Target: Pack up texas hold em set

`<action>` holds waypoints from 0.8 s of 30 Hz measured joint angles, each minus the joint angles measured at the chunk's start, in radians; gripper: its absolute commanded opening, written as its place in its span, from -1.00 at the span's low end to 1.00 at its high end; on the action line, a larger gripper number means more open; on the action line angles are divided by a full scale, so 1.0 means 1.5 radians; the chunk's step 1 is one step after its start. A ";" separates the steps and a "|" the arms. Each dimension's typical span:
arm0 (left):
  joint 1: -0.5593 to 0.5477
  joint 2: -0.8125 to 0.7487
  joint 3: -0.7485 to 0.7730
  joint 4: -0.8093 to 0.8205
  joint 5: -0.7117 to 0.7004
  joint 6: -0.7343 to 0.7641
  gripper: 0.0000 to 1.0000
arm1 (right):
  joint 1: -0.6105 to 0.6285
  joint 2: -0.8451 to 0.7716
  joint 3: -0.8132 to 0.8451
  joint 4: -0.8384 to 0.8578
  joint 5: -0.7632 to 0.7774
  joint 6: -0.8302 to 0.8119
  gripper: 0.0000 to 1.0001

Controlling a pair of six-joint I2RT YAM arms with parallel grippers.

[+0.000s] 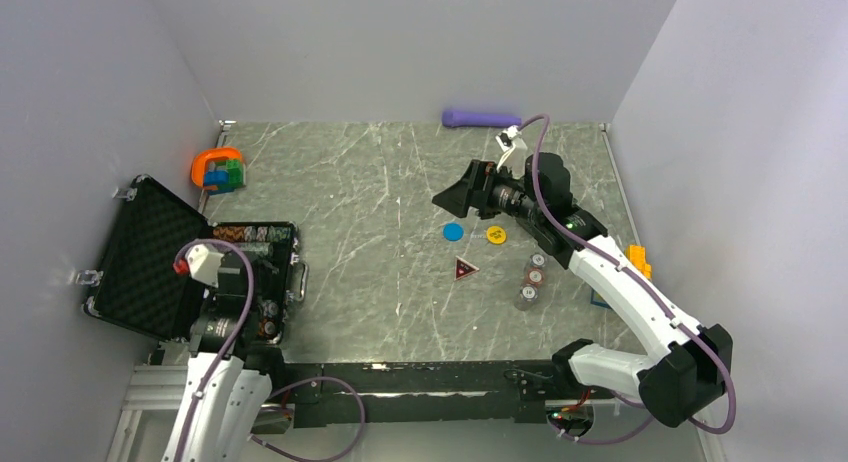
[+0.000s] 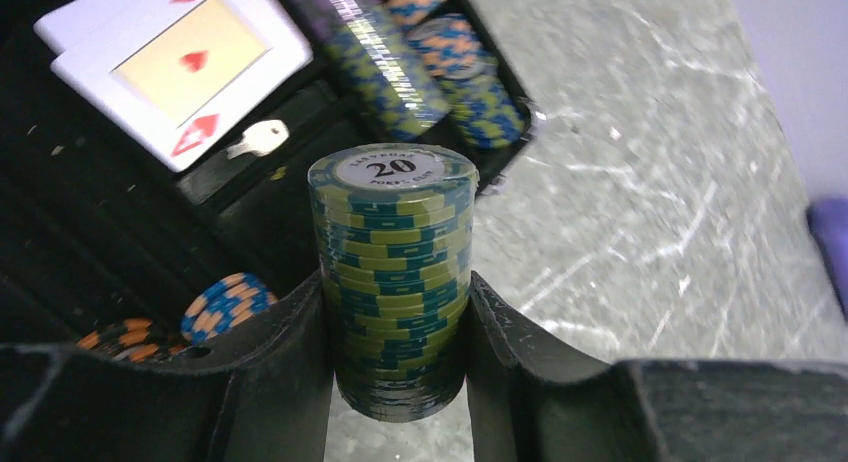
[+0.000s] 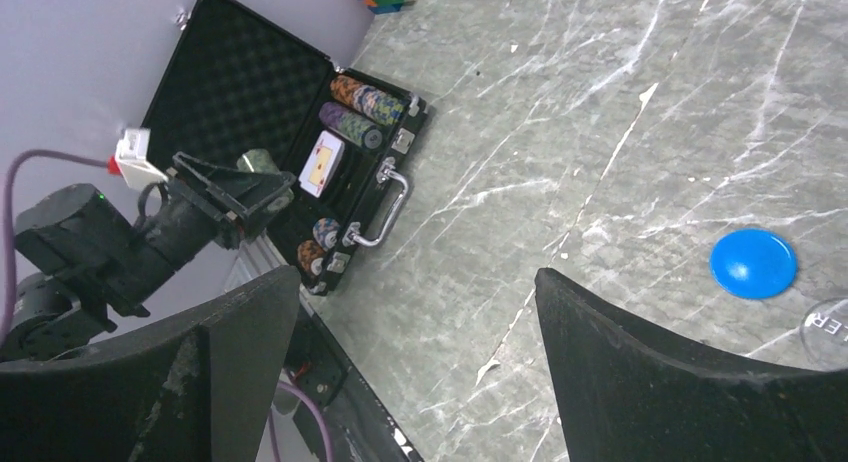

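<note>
The black foam-lined case (image 1: 140, 252) lies open at the table's left, with rows of striped chips (image 2: 390, 72), playing cards (image 2: 180, 62) and a short blue-orange stack (image 2: 228, 302) in its tray. Over the tray's near end, my left gripper (image 2: 398, 322) is shut on a tall green-and-teal chip stack (image 2: 392, 242) marked 20. My right gripper (image 1: 455, 197) hangs open and empty above mid-table. Just in front of it lie a blue disc (image 1: 453, 232), a yellow disc (image 1: 496, 235), a dark red triangle (image 1: 466, 269) and three small chip stacks (image 1: 533, 277).
An orange ring toy with coloured blocks (image 1: 218, 169) sits at the back left. A purple cylinder (image 1: 480, 117) lies against the back wall. A yellow-orange piece (image 1: 638, 259) rests by the right arm. The case's handle (image 3: 390, 207) faces the table's middle.
</note>
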 measured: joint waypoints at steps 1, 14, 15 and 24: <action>0.014 -0.005 -0.010 -0.011 -0.006 -0.026 -1.00 | 0.000 0.000 0.000 -0.002 0.002 0.000 0.82; 0.280 0.066 -0.081 0.018 0.106 -0.039 -1.00 | 0.000 -0.024 0.070 -0.086 0.057 -0.016 0.81; 0.286 0.057 -0.081 0.018 0.110 -0.040 -1.00 | 0.000 -0.025 0.076 -0.091 0.063 -0.017 0.82; 0.336 0.014 -0.114 -0.049 0.084 -0.094 -1.00 | 0.000 -0.026 0.118 -0.117 0.092 -0.027 0.82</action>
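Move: The left gripper already holds the green-and-yellow chip stack. The case's empty near slots, where it is heading, lie about 8 cm back, 11 cm to the left and 12 cm below. The playing cards are some 2 cm ahead and 12 cm left, the purple-and-green chip row about 8 cm ahead and 8 cm left, the blue chips 6 cm back and 2 cm left. From the right gripper those slots are roughly 53 cm left and 14 cm back, 26 cm down. Lower the left gripper about 9 cm into the space over the case's empty near slots, carrying it some 7 cm left and 5 cm back, with a brief halt in the descent midway. Turn the wrist nearly 30 degrees counter-clockwise and tip the fingers a little further down, keeping the pinch on the chip stack. Raise the empty, open right gripper about 5 cm, drifting slightly right. ##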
